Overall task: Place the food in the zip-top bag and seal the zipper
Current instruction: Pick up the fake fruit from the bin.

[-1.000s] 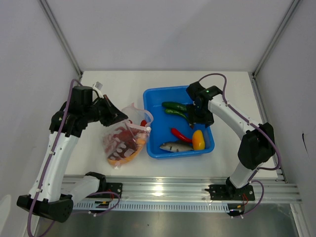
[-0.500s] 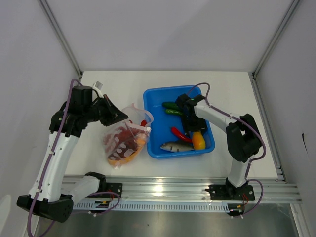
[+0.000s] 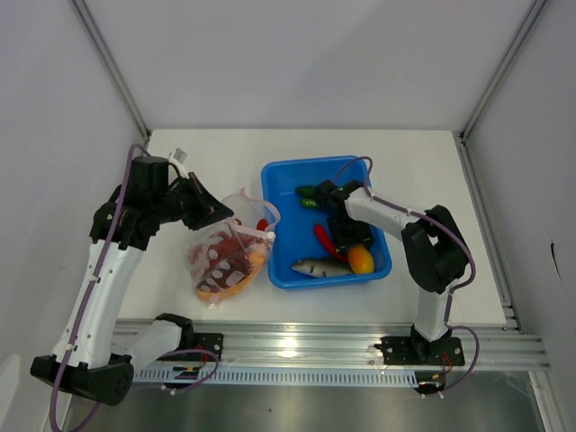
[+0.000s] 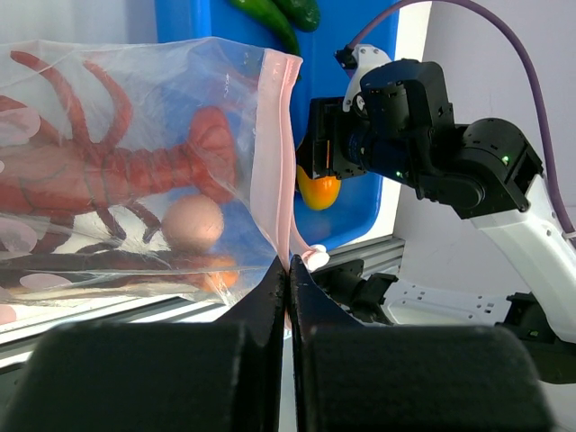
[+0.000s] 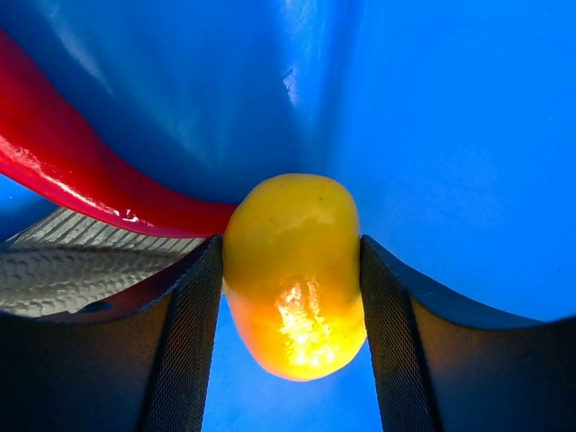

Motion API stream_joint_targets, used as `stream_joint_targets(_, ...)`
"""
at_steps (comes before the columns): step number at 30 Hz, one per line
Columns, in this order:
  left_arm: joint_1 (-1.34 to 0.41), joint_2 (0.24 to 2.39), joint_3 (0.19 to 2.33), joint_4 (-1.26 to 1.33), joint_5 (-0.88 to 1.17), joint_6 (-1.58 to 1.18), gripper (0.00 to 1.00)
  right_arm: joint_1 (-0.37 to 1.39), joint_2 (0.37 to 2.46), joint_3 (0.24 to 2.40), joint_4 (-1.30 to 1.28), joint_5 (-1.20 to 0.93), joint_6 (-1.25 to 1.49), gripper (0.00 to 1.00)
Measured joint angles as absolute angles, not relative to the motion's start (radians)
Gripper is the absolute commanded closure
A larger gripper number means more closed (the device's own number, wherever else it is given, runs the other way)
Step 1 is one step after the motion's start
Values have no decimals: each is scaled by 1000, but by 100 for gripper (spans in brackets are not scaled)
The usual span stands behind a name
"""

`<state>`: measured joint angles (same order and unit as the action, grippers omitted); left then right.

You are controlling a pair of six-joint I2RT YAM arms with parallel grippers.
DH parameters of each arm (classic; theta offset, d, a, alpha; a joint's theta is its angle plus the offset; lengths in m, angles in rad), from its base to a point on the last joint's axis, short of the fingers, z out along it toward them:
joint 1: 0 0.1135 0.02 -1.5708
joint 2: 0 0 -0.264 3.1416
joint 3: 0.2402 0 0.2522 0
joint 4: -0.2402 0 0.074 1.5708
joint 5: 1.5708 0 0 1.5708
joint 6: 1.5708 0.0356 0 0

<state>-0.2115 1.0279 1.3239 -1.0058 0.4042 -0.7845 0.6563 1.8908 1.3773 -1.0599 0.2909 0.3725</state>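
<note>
The zip-top bag (image 3: 225,258) lies left of the blue tub, its mouth held up, with a red lobster (image 4: 135,166), a pale egg (image 4: 192,223) and other food inside. My left gripper (image 4: 288,270) is shut on the pink zipper (image 4: 286,180) strip beside the white slider (image 4: 315,258). In the tub, my right gripper (image 5: 290,252) has both pads pressed against the sides of the yellow pepper (image 5: 292,270), also seen from above as the yellow pepper (image 3: 361,260). A red chili (image 5: 81,180) and the grey fish (image 5: 63,270) lie just left of it.
The blue tub (image 3: 279,180) stands mid-table and also holds green cucumbers (image 3: 310,196) at its far side and the fish (image 3: 315,266) at its near side. A metal rail (image 3: 297,346) runs along the table's near edge. White walls close in left and right.
My right gripper has moved from above the green cucumbers down and toward the near side of the tub, and its jaws have closed in on the yellow pepper. The left arm has stayed still.
</note>
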Motion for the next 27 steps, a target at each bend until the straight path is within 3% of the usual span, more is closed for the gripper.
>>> stream_joint_targets(3,-212,1028,1324,-1005,405,-785,99,657,1895,1387,-1064,293,372,81)
stream_joint_targets(7,-212,1027,1324,-1006,405,-784,100,657,1906,1447,-1078,291,372,88)
stream_joint_targets(13,-212,1026,1324,-1006,405,-784,99,645,1901,1622,-1079,265,374,90)
stream_joint_targets(20,-212,1024,1324,-1006,407,-784,99,578,1790,1716,-985,96,446,94)
stream_joint_targets(27,-212,1021,1320,-1002,428,-785,100,573,1586,1700,-707,-94,623,94)
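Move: The yellow fruit is already between the right fingers, low in the blue bin. From that hand the bag's mouth lies roughly 22 cm to the left, some 3 cm nearer the base and about 20 cm higher. The red chili is about 6 cm left and 2 cm farther out, the fish 9 cm left and 4 cm back, the cucumber 8 cm left and 13 cm ahead. From the left gripper, the bag's mouth is about 5 cm right, 1 cm ahead and 5 cm lower. Keep the yellow fruit pinched and lift the right gripper about 25 cm out of the bin, slanting forward at first, then climbing faster and bearing left towards the bag's mouth. On the way, swing the fingers some 60 degrees from pointing down to pointing left and forward. Let the left gripper stay where it is, still shut on the bag's rim. ##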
